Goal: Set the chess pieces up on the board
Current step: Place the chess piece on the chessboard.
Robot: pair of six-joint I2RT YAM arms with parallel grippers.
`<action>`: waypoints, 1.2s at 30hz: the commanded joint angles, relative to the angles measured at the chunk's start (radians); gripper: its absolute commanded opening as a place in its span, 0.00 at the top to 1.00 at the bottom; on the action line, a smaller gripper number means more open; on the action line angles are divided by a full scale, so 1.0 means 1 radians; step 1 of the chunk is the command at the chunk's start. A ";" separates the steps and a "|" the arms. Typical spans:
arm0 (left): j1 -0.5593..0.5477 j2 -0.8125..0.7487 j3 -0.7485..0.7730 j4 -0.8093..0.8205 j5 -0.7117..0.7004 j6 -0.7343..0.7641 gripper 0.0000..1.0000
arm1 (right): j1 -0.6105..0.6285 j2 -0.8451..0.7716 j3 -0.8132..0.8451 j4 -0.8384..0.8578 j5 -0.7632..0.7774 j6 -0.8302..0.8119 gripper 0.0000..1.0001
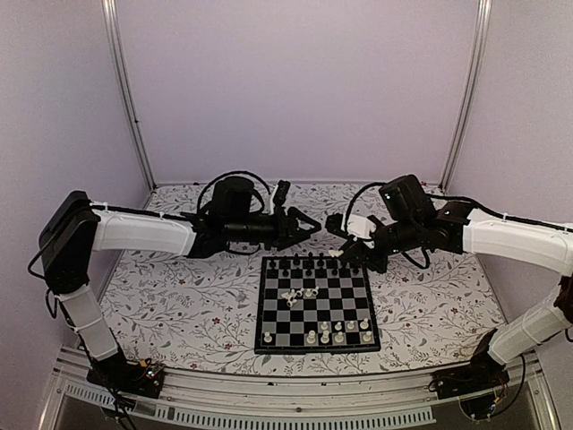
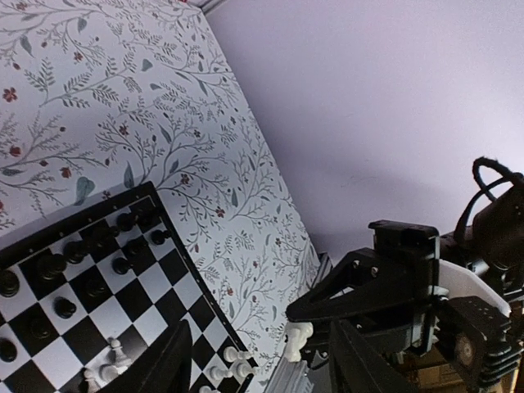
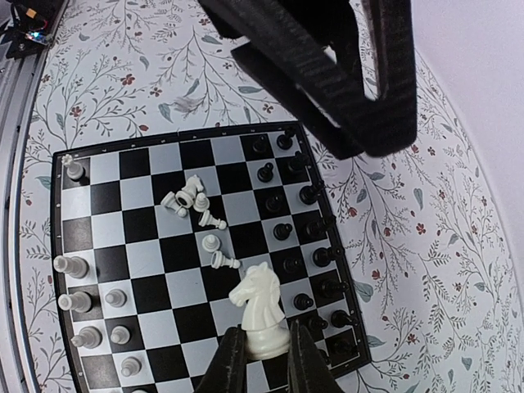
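The board (image 1: 295, 324) lies mid-table on the flowered cloth. Black chess pieces (image 1: 309, 263) stand in its far rows and white ones (image 1: 336, 333) along its near rows. A few white pieces (image 3: 192, 201) lie toppled near its middle. My right gripper (image 3: 264, 364) is shut on the base of a white knight (image 3: 260, 307), held tilted above the board's far right corner (image 1: 335, 255). My left gripper (image 1: 312, 226) hovers open and empty just beyond the board's far edge, close to the right one. Its dark fingers (image 2: 164, 364) frame the white knight (image 2: 296, 340).
A flowered cloth (image 1: 179, 296) covers the table. Pale walls with metal posts (image 1: 130, 98) enclose the back and sides. A metal rail (image 1: 269, 399) runs along the near edge, with small circuit boards (image 1: 148, 372) at the arm bases.
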 commanded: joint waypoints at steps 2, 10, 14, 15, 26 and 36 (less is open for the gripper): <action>-0.040 0.056 0.007 0.141 0.100 -0.101 0.45 | -0.004 0.013 0.015 0.043 0.027 0.015 0.90; -0.058 0.098 0.036 0.132 0.120 -0.104 0.55 | -0.004 0.014 0.012 0.048 0.016 0.018 0.90; -0.067 0.124 0.055 0.140 0.144 -0.106 0.62 | -0.004 0.023 0.011 0.048 0.013 0.017 0.90; -0.069 0.128 0.059 0.144 0.149 -0.106 0.63 | -0.003 0.027 0.012 0.049 0.013 0.017 0.89; -0.074 0.165 0.072 0.174 0.197 -0.132 0.72 | -0.004 0.045 0.015 0.061 0.029 0.020 0.89; -0.075 0.161 0.071 0.175 0.200 -0.130 0.86 | -0.004 0.051 0.009 0.069 0.048 0.023 0.90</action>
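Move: The white knight, held out by the right fingers, lies about 5 cm back, 5 cm right and 2 cm below the left hand; its middle is some 2 cm left of the right hand point, level. From the left hand, the black pieces centre roughly 2 cm ahead and 2 cm right, the lying white pieces about 5 cm back and 2 cm left, both some 17 cm below. Left hand goes about 6 cm right and back, sinking slightly, closing around the knight; right keeps its hold. ##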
